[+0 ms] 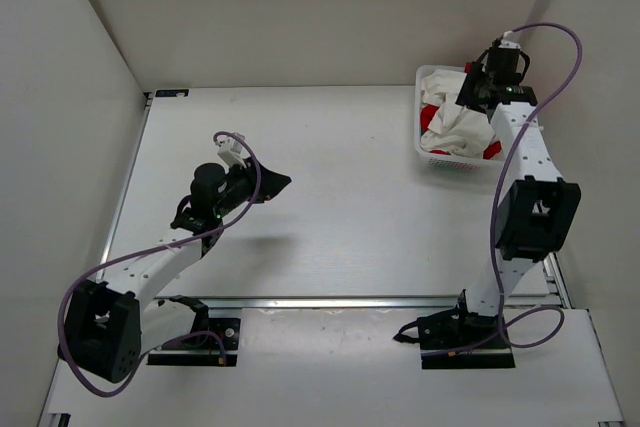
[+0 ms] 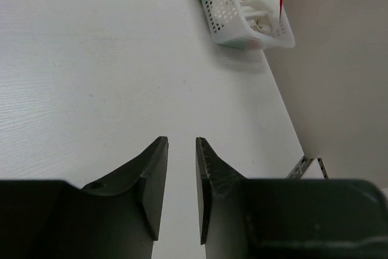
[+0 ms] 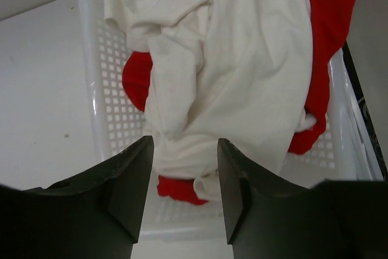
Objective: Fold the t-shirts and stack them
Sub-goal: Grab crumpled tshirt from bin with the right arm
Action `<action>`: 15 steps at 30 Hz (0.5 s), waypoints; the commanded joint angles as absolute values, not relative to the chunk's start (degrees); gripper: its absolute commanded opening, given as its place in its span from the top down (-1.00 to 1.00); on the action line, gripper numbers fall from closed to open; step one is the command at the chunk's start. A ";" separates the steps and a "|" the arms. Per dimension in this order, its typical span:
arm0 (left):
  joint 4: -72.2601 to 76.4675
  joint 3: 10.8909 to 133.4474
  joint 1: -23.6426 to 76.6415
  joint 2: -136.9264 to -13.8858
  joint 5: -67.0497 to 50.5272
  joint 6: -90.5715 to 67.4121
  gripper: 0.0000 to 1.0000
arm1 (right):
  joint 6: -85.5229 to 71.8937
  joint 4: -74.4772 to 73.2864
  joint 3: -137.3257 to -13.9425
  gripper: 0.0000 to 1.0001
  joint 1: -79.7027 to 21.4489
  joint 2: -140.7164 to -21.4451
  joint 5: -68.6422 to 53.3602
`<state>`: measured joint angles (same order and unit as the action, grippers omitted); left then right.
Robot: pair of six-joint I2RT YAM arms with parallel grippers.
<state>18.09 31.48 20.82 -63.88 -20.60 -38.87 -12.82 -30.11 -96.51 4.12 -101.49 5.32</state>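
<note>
A cream-white t-shirt (image 3: 242, 71) lies crumpled on top of a red t-shirt (image 3: 324, 4) inside a white mesh basket (image 3: 103, 89). My right gripper (image 3: 185, 144) hovers above the basket, open, with nothing between its fingers. From above, the same cream-white t-shirt (image 1: 460, 130) and red t-shirt (image 1: 429, 117) show beside the right gripper (image 1: 478, 97). My left gripper (image 1: 275, 185) hangs over the bare table left of centre. Its fingers (image 2: 154, 174) stand a narrow gap apart and hold nothing, so the left gripper (image 2: 182, 141) is open.
The basket (image 1: 425, 152) stands at the table's back right corner, close to the right wall. White walls close in the table on the left, back and right. A metal rail (image 1: 350, 301) runs along the near edge in front of the arm bases.
</note>
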 commanded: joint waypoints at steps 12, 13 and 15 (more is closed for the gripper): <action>22.24 30.33 19.34 -64.95 -24.26 -41.13 0.20 | -5.80 -32.52 -111.27 0.14 2.38 -119.35 6.15; 22.50 30.24 18.73 -65.04 -24.52 -41.31 0.19 | -5.89 -32.69 -111.79 0.15 2.63 -120.40 7.20; 22.85 30.24 18.90 -65.13 -24.70 -41.66 0.21 | -5.89 -32.52 -111.89 0.17 2.20 -120.67 7.73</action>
<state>20.62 31.05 19.31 -65.39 -23.22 -41.10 -6.37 -33.06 -108.97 2.31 -120.42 5.82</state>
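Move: The crumpled white t-shirt in the bin has its middle about 9 cm ahead of the right hand, 3 cm to its right and some 14 cm below. At about that height, a red cloth patch shows by the bin's left wall, roughly 8 cm ahead and 5 cm left; more red cloth lies along the right side, some 12 cm ahead and 15 cm right. From the left hand, the white t-shirt lies about 28 cm ahead, 46 cm right and 9 cm below. The white t-shirt is approached from above by the right hand, which sinks about 9 cm into the bin's opening and reaches some 5 cm forward, mostly early on, then comes down more steeply and slows. The fingers tip about 10 degrees further down and stay open, ending close over the t-shirt's near folds; contact can't be made out. ##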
